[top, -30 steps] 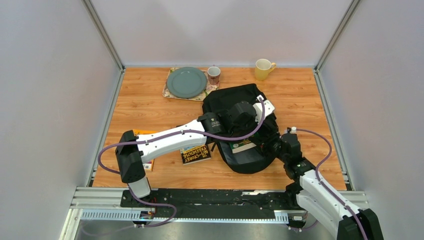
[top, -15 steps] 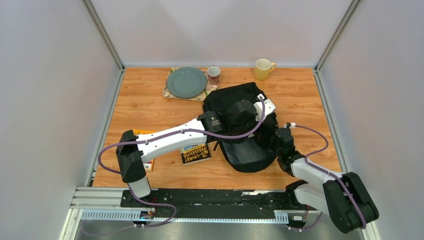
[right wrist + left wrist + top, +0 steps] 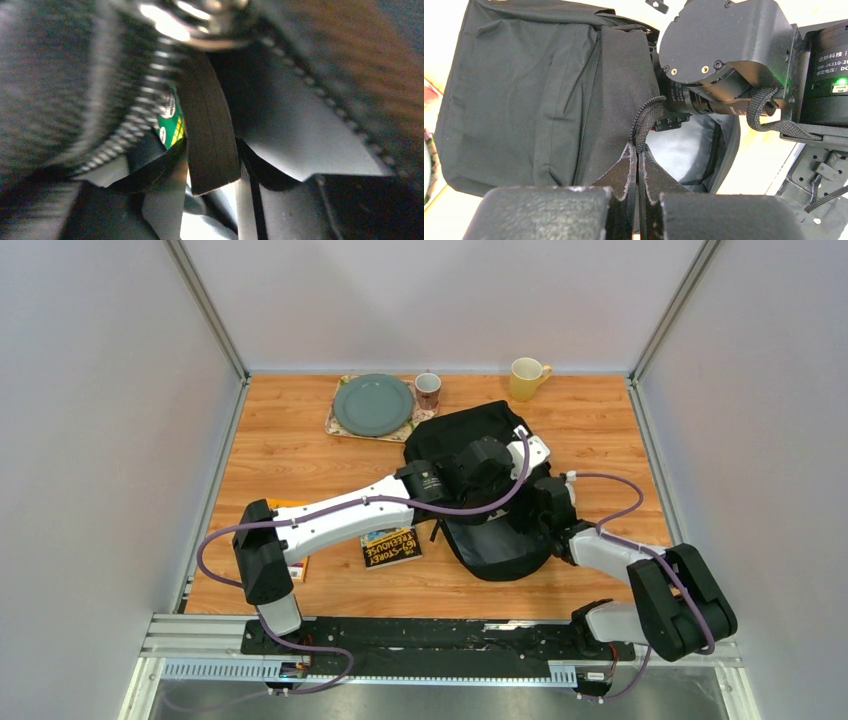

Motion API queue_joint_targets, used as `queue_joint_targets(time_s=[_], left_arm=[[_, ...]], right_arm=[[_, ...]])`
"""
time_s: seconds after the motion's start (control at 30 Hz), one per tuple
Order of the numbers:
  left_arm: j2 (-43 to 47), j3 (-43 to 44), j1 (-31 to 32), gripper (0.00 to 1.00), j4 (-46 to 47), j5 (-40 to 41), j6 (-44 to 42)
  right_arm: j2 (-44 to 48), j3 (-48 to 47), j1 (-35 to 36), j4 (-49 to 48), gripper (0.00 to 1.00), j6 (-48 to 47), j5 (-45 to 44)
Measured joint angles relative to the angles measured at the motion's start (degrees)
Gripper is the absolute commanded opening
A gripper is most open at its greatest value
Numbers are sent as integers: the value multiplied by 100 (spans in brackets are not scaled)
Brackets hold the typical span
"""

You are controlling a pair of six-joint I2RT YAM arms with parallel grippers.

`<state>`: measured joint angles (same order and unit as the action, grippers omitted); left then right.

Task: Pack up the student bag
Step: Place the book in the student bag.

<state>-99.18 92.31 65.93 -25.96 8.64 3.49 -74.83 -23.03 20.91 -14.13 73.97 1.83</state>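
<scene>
The student bag (image 3: 470, 445), a big black backpack, lies mid-table with its mouth toward my right arm. My left gripper (image 3: 527, 462) is shut on a black webbing loop (image 3: 642, 117) at the bag's rim and holds the opening up; pale lining (image 3: 684, 150) shows inside. My right arm's wrist (image 3: 556, 508) reaches into the mouth, its fingers hidden from above. In the right wrist view my right gripper (image 3: 220, 200) stands open inside the bag. A black zipper tab (image 3: 207, 135) hangs between the fingers (image 3: 160, 200), and a green book cover (image 3: 171, 125) shows behind.
A dark book (image 3: 392, 547) lies left of the bag, and an orange one (image 3: 296, 565) sits under my left arm. At the back are a green plate (image 3: 373, 404) on a placemat (image 3: 335, 427), a small mug (image 3: 428, 390) and a yellow mug (image 3: 526, 378).
My right arm has dropped its elbow and pushed further left into the bag. The pale book seen at the bag's mouth a second ago no longer shows from above. The left arm has held still.
</scene>
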Motion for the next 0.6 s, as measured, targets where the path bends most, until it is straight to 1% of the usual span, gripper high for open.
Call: queue_joint_targets(time_s=[0.07,0.17,0.27,0.33,0.4,0.47,0.6], left_arm=[[0,0,-15,0,0,2,2],[2,-7,-59,0,2,0,9],[2,-50,-105,0,7,-2,13],[2,-101,-120,0,15,-4,17],[2,-155,-120,0,44,-13,26],[2,-175,-120,0,48,-42,28],[2,-175,-120,0,63,-83,33]], right_arm=[[2,-2,2,326,46,-181,-74],[168,-50,2,778,53,-385,-129],[688,-74,-2,1436,56,-647,-192],[1047,-61,-4,1751,61,-719,-201],[1447,2,-11,1878,64,-713,-199],[1744,111,-11,1882,65,-680,-186],[1775,225,-11,1954,65,-566,-94]])
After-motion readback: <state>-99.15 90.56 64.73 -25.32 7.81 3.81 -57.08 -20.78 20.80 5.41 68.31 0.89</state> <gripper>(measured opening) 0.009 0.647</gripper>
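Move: The right hand is down inside the student bag with the spine of the green book, near its near right corner, between its fingertips; the book's middle lies about 7 cm ahead, 6 cm to the left and slightly lower. The bag's near rim is roughly 15 cm back and 4 cm left, and the black comic 9 cm back and 27 cm left. From the left hand, pinching the zipped edge, the book's middle is about 8 cm ahead, 2 cm right and 16 cm below. The right fingers spread from about a third to two thirds open and let go of the book's spine, while the hand draws back about 5 cm and some 2 cm to the right, away from the book, dipping a little first, then rising about 3 cm and easing down again at the end. The left hand keeps its closed pinch on the zipped edge, sinking by roughly a centimetre, and still holds the bag's mouth open over the right gripper. ##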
